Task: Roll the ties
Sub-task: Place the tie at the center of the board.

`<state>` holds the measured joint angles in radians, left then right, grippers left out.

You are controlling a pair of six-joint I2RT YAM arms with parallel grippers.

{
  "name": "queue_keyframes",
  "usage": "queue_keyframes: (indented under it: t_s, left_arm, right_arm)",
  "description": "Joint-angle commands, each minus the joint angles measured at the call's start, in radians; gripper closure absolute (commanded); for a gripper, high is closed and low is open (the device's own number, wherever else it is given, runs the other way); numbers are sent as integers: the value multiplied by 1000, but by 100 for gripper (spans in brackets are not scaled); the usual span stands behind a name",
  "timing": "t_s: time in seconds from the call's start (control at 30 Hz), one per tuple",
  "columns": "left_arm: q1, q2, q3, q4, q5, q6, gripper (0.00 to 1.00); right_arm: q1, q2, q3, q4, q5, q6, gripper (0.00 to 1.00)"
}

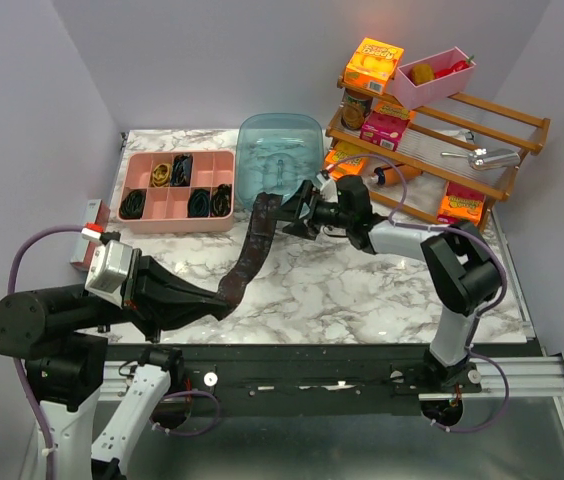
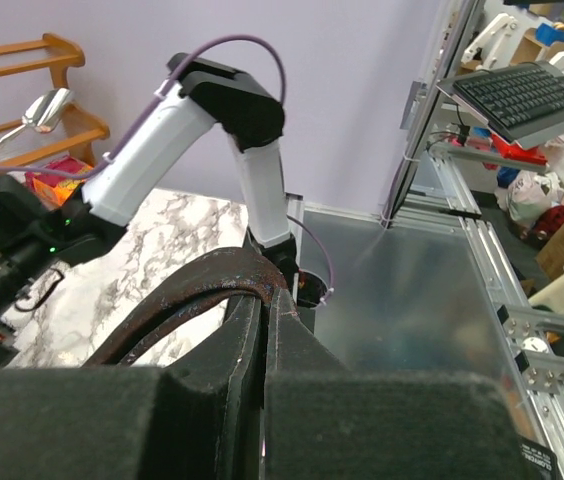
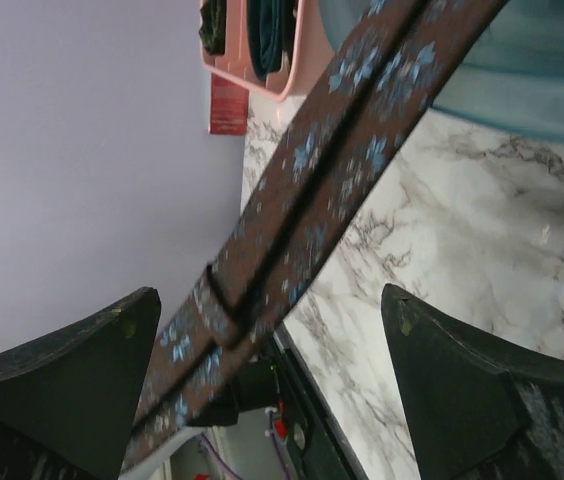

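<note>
A dark brown tie (image 1: 250, 250) with small blue flowers hangs in a band over the marble table (image 1: 362, 290). My left gripper (image 1: 220, 302) is shut on its upper end. In the left wrist view the tie (image 2: 187, 290) arches out of the closed left gripper (image 2: 264, 292). Beside the tie's lower, wide end my right gripper (image 1: 290, 212) stands open. In the right wrist view the tie (image 3: 342, 170) runs diagonally between the spread fingers (image 3: 72, 380) of the right gripper (image 3: 270, 298), nearer the left one, and neither finger presses on it. Rolled ties (image 1: 199, 203) lie as dark coils in a pink tray (image 1: 184, 226).
A blue translucent tub (image 1: 280, 150) stands upside down behind the right gripper. A wooden rack (image 1: 492, 130) with snack boxes, a metal scoop and a pink bin fills the back right. A small red and white box (image 1: 87, 240) sits at the table's left edge.
</note>
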<state>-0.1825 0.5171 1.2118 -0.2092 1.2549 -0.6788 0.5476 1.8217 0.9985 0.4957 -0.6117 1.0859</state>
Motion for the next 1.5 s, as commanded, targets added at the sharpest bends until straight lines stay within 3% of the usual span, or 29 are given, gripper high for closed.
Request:
queue_keyframes:
  t_s: [0.0, 0.3, 0.5, 0.6, 0.67, 0.73, 0.77, 0.83, 0.93, 1.47]
  left_arm:
    - [5, -23, 6, 37, 54, -34, 100]
    - [5, -29, 2, 45, 61, -34, 100]
    - [5, -38, -9, 65, 58, -53, 100]
    - [5, -52, -24, 97, 54, -76, 100]
    - [5, -63, -38, 138, 51, -125, 100]
    - [5, -65, -43, 172, 54, -140, 100]
    - [5, -69, -41, 172, 54, -140, 100]
    - [5, -72, -44, 174, 49, -139, 100]
    - [5, -75, -47, 175, 46, -137, 100]
    - [5, -49, -37, 143, 18, -88, 100]
  right_arm:
    - [9, 91, 98, 14, 10, 45, 0]
    - [40, 206, 232, -109, 33, 23, 1]
    - [46, 284, 250, -65, 38, 57, 12]
    - [51, 315, 247, -10, 30, 80, 28]
    - [55, 329, 253, 0, 30, 86, 43]
    - [61, 335, 261, 1, 29, 89, 69]
    - [64, 340, 262, 0, 29, 88, 75]
    - [68, 346, 255, 1, 26, 88, 85]
    - [68, 329, 232, 26, 24, 82, 93]
    - [64, 122, 184, -123, 61, -78, 99]
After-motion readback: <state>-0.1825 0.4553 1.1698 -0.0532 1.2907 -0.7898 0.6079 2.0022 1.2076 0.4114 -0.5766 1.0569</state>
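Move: The lower end of the tie lies about 4 cm ahead of my open right hand, 5 cm to its left and some 5 cm lower. Beyond it, the blue tray is 18 cm ahead and 2 cm left of that hand; the pink organizer is 11 cm ahead and 25 cm left, both about 12 cm down. From my left hand, which holds the tie's upper end high, that lower end is about 34 cm ahead, 6 cm right and 37 cm down. With my right hand I reach left and forward onto the hanging tie, then sink to about 5 cm lower while shutting the fingers, so they pinch its two layers near the lower end. Still gripping, I rise about 3 cm and ease slightly back and right. My left hand keeps its pinch on the upper end and draws back some 2.5 cm. ##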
